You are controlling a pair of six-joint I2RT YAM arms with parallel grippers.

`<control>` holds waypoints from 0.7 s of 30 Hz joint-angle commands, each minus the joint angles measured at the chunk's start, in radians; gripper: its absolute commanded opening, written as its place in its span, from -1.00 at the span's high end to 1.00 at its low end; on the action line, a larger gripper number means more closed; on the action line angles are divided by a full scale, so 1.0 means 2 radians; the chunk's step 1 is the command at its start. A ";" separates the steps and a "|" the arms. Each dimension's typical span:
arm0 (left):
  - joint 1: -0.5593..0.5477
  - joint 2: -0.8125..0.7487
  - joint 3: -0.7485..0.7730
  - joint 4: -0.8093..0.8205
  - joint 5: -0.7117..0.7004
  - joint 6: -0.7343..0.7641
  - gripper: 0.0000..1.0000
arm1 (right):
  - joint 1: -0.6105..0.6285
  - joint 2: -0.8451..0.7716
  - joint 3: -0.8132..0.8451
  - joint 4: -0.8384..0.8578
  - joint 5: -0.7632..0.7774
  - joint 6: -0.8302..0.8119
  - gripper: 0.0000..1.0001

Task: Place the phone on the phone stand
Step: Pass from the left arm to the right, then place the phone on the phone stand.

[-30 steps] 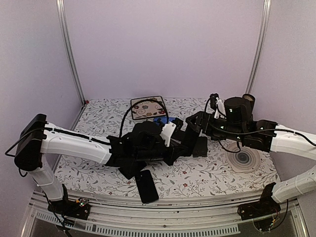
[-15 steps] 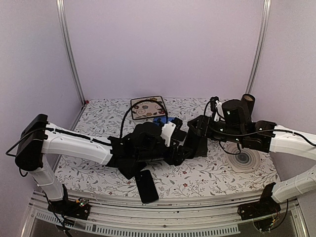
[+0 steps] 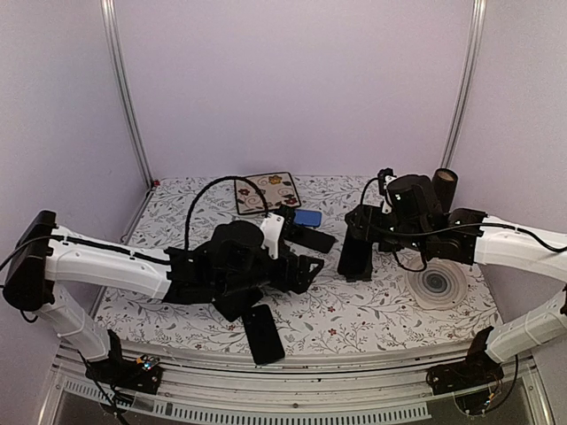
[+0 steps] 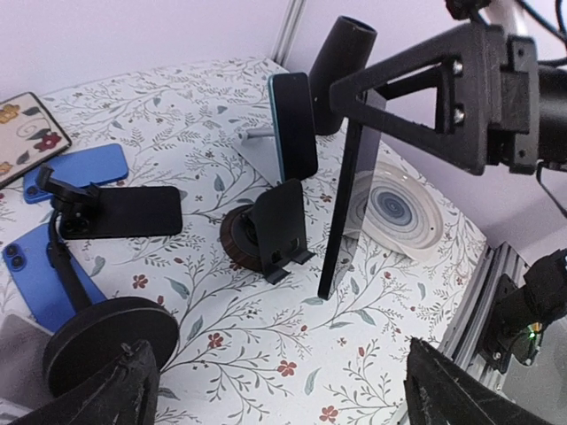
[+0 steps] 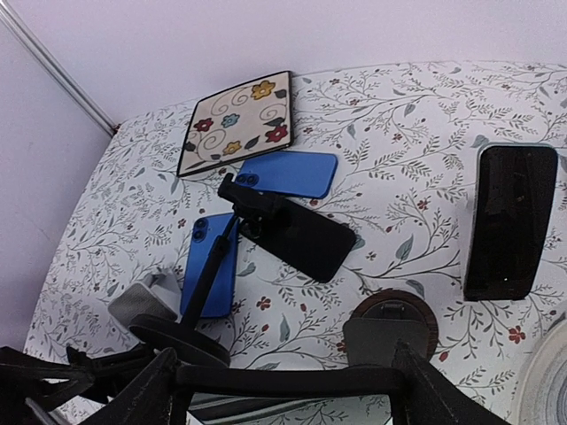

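My right gripper (image 3: 357, 237) is shut on a black phone (image 4: 342, 212), which it holds upright on edge with the lower end still above the table. In the right wrist view the phone's edge (image 5: 292, 379) spans the gap between the fingers. Just behind and below it stands a small black phone stand (image 4: 282, 226) on a round wooden base, nothing on it. My left gripper (image 3: 297, 266) is open and empty, a short way left of the stand and phone.
A tall round-based stand (image 4: 102, 341) clamps another black phone (image 4: 133, 211). Two blue phones (image 4: 75, 168) (image 4: 40, 274) and a floral tile (image 3: 266, 190) lie behind. A teal phone (image 4: 292, 124) leans upright, near a black cylinder (image 4: 341, 44) and a ringed plate (image 3: 436, 285). One black phone (image 3: 263, 332) lies near the front edge.
My left gripper has opened and drawn back to the left, away from the phone. The right gripper has turned the phone upright and lowered it towards the small stand.
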 commanded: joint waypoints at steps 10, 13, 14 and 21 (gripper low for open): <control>0.029 -0.082 -0.061 -0.034 -0.032 -0.026 -0.93 | -0.001 0.039 -0.015 0.068 0.125 -0.045 0.60; 0.038 -0.094 -0.070 -0.035 -0.030 -0.029 -0.93 | 0.000 0.045 -0.031 0.090 0.136 -0.047 0.60; 0.040 -0.097 -0.073 -0.034 -0.029 -0.031 -0.93 | 0.000 0.047 -0.037 0.099 0.138 -0.049 0.60; 0.050 -0.112 -0.087 -0.033 -0.027 -0.040 -0.93 | 0.005 0.073 -0.052 0.139 0.148 -0.055 0.60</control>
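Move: From the right hand, whose fingers already hold the phone hanging by its top edge, the phone stand is about 6 cm ahead, 3 cm right and 17 cm below. The upright phone stands some 5 cm beyond the stand and 9 cm to its right; a black phone lies flat about 14 cm ahead of the hand and 9 cm left. From the left hand, empty and open, the phone stand is roughly 13 cm ahead, 13 cm right and 15 cm lower. Downward, with forward and rightward travel, the right hand carries the phone some 6 cm towards the phone stand, steadily sinking more and more at the end; its left side dips and it turns clockwise, about 15 degrees in all, keeping its pinch. The left hand, already free and wide open, withdraws about 7 cm leftward from the phone. ##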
